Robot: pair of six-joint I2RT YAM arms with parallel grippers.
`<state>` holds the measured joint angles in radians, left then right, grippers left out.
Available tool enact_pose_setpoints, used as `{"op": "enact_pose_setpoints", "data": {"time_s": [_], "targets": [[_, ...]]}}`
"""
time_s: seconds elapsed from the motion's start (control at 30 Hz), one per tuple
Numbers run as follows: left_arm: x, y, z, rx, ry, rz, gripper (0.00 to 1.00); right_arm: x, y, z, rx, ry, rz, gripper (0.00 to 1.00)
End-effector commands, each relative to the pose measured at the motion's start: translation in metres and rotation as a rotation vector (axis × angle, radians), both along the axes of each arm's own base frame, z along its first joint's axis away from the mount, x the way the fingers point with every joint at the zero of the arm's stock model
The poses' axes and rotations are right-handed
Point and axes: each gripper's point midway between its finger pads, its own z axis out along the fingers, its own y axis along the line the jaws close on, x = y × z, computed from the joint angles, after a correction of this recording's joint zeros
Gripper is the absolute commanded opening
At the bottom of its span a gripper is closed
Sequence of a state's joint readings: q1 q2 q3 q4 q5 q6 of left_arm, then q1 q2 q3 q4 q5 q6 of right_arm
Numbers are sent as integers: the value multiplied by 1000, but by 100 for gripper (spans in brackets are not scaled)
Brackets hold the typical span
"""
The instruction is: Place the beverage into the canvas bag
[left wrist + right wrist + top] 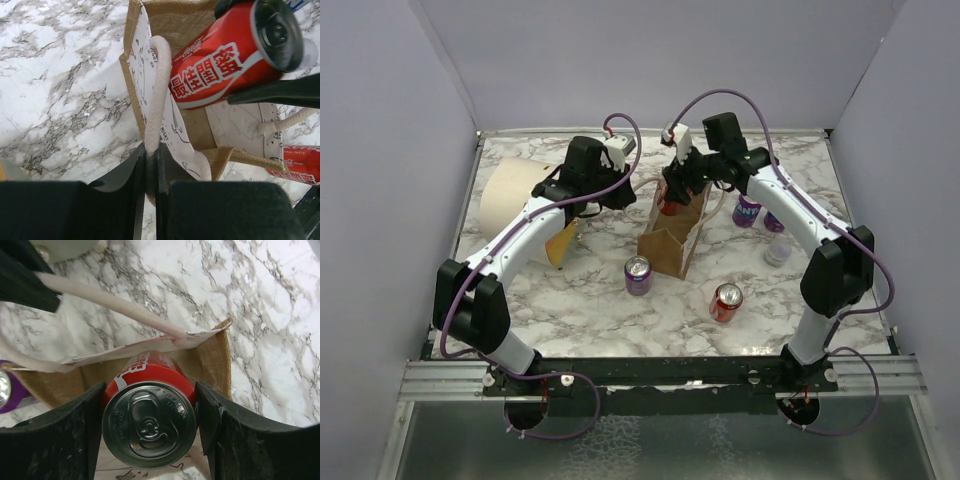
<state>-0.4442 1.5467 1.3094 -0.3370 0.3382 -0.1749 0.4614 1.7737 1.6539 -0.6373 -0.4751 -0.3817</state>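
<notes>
The canvas bag (672,240) stands open in the middle of the table, tan with a pale printed side panel (142,75). My left gripper (150,150) is shut on one cream looped handle (156,100) at the bag's left rim. My right gripper (150,390) is shut on the beverage, a red can (149,422). It holds the can tilted at the bag's mouth, the lower end pointing inside. In the top view the left gripper (628,195) is left of the bag and the right gripper (672,195) is over the bag's far end. The can (225,55) shows red with white characters above the bag's opening (175,22).
A large cream cylinder (515,195) with an orange end lies at the back left. A purple can (638,275) and a red can (726,301) stand in front of the bag. Another purple can (747,210) and a small pale container (778,250) sit to its right.
</notes>
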Motion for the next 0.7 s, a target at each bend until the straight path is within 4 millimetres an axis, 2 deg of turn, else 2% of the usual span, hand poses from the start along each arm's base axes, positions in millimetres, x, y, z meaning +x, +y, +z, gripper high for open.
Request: {"op": "enact_pose_setpoints", "data": {"time_s": [0.0,0.37,0.67], "targets": [[-3,-5,9,-50,-3,-21,1,24,1,2,-33,-97,-15,29],[-3,-6,8,-56,12,-25,0,44,3,-49,-96,-52,-70,29],[-6,-7,9,-65,11,-30,0,57,3,-75,-91,-17,-172,29]]}}
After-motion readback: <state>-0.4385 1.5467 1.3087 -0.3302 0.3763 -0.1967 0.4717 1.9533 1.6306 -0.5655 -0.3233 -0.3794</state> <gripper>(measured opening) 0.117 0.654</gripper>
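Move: Just below and slightly behind the right hand, which still grips the red can, lies the middle of the open canvas bag, about 3 cm back and some 11 cm down. On the table 15 cm below that hand, a purple can stands 14 cm back and 9 cm left, a blue-purple can about 2 cm ahead and 18 cm right. From the left hand, pinching the bag's handle, the bag's middle is roughly 10 cm right, 2 cm back, 10 cm down. Lowering the gripped red can into the far end of the canvas bag, the right hand sinks about 9 cm while easing some 3 cm forward, its fingers tipping about 10 degrees steeper and keeping their hold. The left hand stays in place, still pinching the handle and holding that side of the bag. ##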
